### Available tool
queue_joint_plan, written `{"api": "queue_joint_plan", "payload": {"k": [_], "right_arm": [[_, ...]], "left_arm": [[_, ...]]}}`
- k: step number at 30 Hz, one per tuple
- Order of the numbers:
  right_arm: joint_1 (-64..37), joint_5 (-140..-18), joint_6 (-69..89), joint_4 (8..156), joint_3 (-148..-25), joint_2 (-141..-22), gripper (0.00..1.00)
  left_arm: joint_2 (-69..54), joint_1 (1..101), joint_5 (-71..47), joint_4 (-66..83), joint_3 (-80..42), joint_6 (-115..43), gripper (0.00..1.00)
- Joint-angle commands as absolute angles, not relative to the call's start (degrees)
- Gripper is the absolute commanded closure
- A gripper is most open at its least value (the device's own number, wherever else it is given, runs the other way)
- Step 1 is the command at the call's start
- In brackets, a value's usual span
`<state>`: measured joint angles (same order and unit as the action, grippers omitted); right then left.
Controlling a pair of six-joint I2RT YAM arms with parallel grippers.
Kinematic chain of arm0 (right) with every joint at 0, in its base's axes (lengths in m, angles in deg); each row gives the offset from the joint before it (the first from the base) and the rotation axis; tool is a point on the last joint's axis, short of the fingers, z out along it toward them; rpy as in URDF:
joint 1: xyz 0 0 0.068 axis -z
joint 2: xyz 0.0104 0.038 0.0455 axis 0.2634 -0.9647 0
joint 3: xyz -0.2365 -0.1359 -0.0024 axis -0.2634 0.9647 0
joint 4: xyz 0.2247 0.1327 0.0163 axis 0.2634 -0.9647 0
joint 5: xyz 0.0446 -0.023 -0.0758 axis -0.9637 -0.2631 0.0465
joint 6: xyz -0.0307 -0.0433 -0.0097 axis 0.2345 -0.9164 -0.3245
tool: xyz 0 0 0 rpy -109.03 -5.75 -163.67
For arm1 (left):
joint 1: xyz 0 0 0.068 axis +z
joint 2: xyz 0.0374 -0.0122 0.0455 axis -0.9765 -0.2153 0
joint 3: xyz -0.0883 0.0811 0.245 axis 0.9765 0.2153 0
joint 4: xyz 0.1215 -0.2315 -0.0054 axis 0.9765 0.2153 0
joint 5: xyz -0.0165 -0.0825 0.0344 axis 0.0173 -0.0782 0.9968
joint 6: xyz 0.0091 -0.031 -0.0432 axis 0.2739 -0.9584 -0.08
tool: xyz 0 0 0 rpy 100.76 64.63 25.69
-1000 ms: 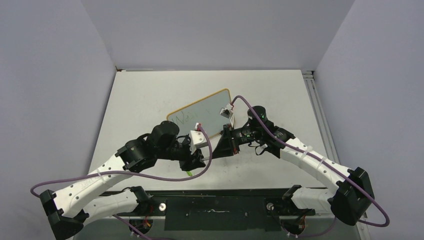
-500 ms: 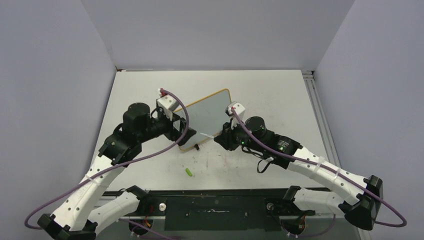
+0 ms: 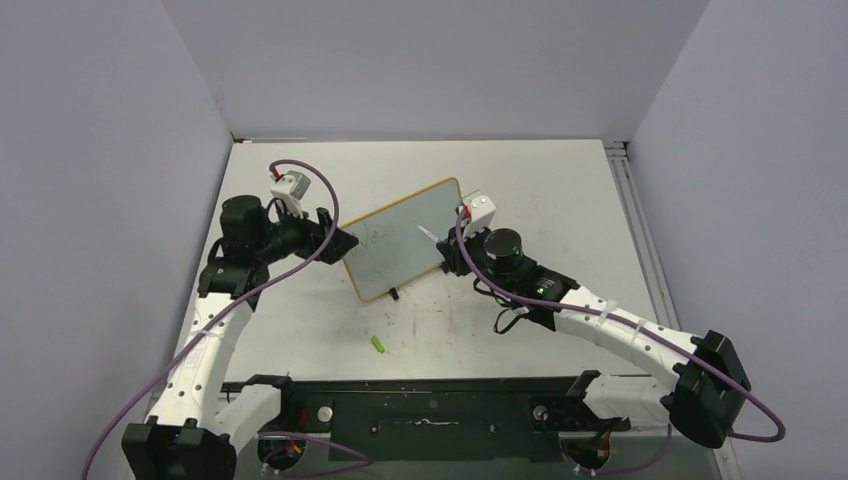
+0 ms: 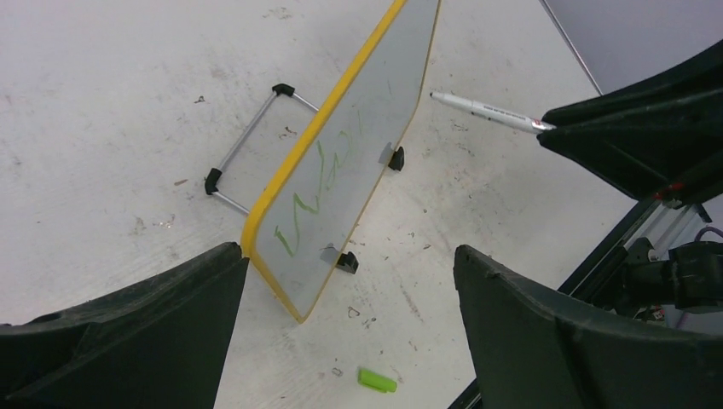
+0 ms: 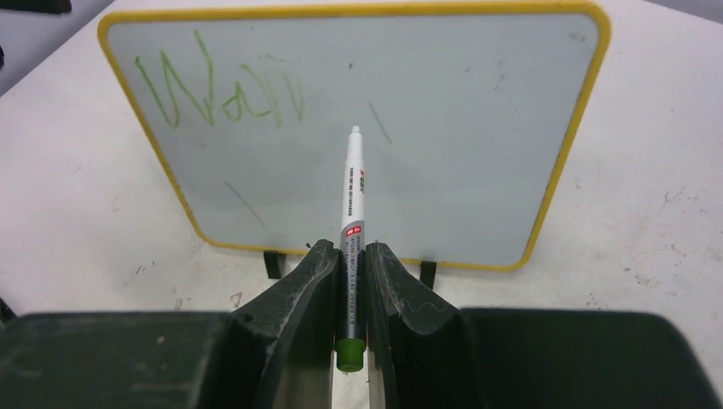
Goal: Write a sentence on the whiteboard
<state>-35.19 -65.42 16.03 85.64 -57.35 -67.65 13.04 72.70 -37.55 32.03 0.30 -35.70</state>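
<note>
The whiteboard (image 3: pixel 400 245) with its yellow frame stands tilted on black feet in the middle of the table, also seen in the wrist views (image 4: pixel 349 162) (image 5: pixel 443 153). The sentence (image 5: pixel 217 89) is one green scrawled word at the board's upper left (image 4: pixel 315 196). My right gripper (image 5: pixel 349 251) (image 3: pixel 450 255) is shut on a white marker (image 5: pixel 353 196) (image 4: pixel 490 111) with a green end. The marker's tip points at the board's middle, and I cannot tell whether it touches. Beside the board's left edge my left gripper (image 3: pixel 335 240) (image 4: pixel 348 250) stands wide open, holding nothing.
A small green cap (image 3: pixel 378 344) (image 4: pixel 377 380) lies on the table in front of the board. The board's wire stand leg (image 4: pixel 251 141) sticks out behind it. Grey walls close in the left, back and right, and a metal rail (image 3: pixel 625 190) runs along the right edge.
My left gripper has opened and swung from the near middle of the table to the board's left edge. The right gripper has carried the marker up to the board's face.
</note>
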Motion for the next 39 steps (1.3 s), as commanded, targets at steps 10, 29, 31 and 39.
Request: {"api": "queue_joint_plan", "payload": {"k": [10, 29, 31, 39], "right_arm": [[-28.0, -85.0, 14.4, 99.2, -59.1, -72.5, 0.95], [-28.1, -83.0, 14.8, 104.3, -60.4, -76.5, 0.95], [-28.1, -82.4, 14.7, 104.3, -60.3, -76.7, 0.95], [-28.1, -82.2, 14.5, 104.8, -60.5, -78.1, 0.95]], "left_arm": [[7.6, 73.7, -39.0, 24.6, 3.7, -35.1, 0.23], [3.9, 73.6, -38.0, 25.5, 2.9, -33.7, 0.55], [3.8, 73.6, -38.2, 25.4, 2.9, -33.7, 0.57], [3.4, 73.5, -38.5, 25.2, 2.9, -33.7, 0.61]]}}
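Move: To the right hand's front left, the last stroke of the green writing is about 7 cm ahead, 10 cm left and 2 cm lower. The whiteboard's upper right corner is some 18 cm ahead and 3 cm right of this hand. From the left hand, the board's upper left corner is about 3 cm ahead, 2 cm right and 7 cm below, and that last stroke is roughly 5 cm ahead, 13 cm right and 9 cm below. Swinging left and forward with a turn of some 10 degrees counter-clockwise, the right hand keeps its pinch on the marker and brings the tip to the last green stroke, seemingly touching the board. The left hand sinks about 6 cm, easing 2 cm forward and tipping slightly down, while its wide fingers close to under half open around the board's upper left corner. ##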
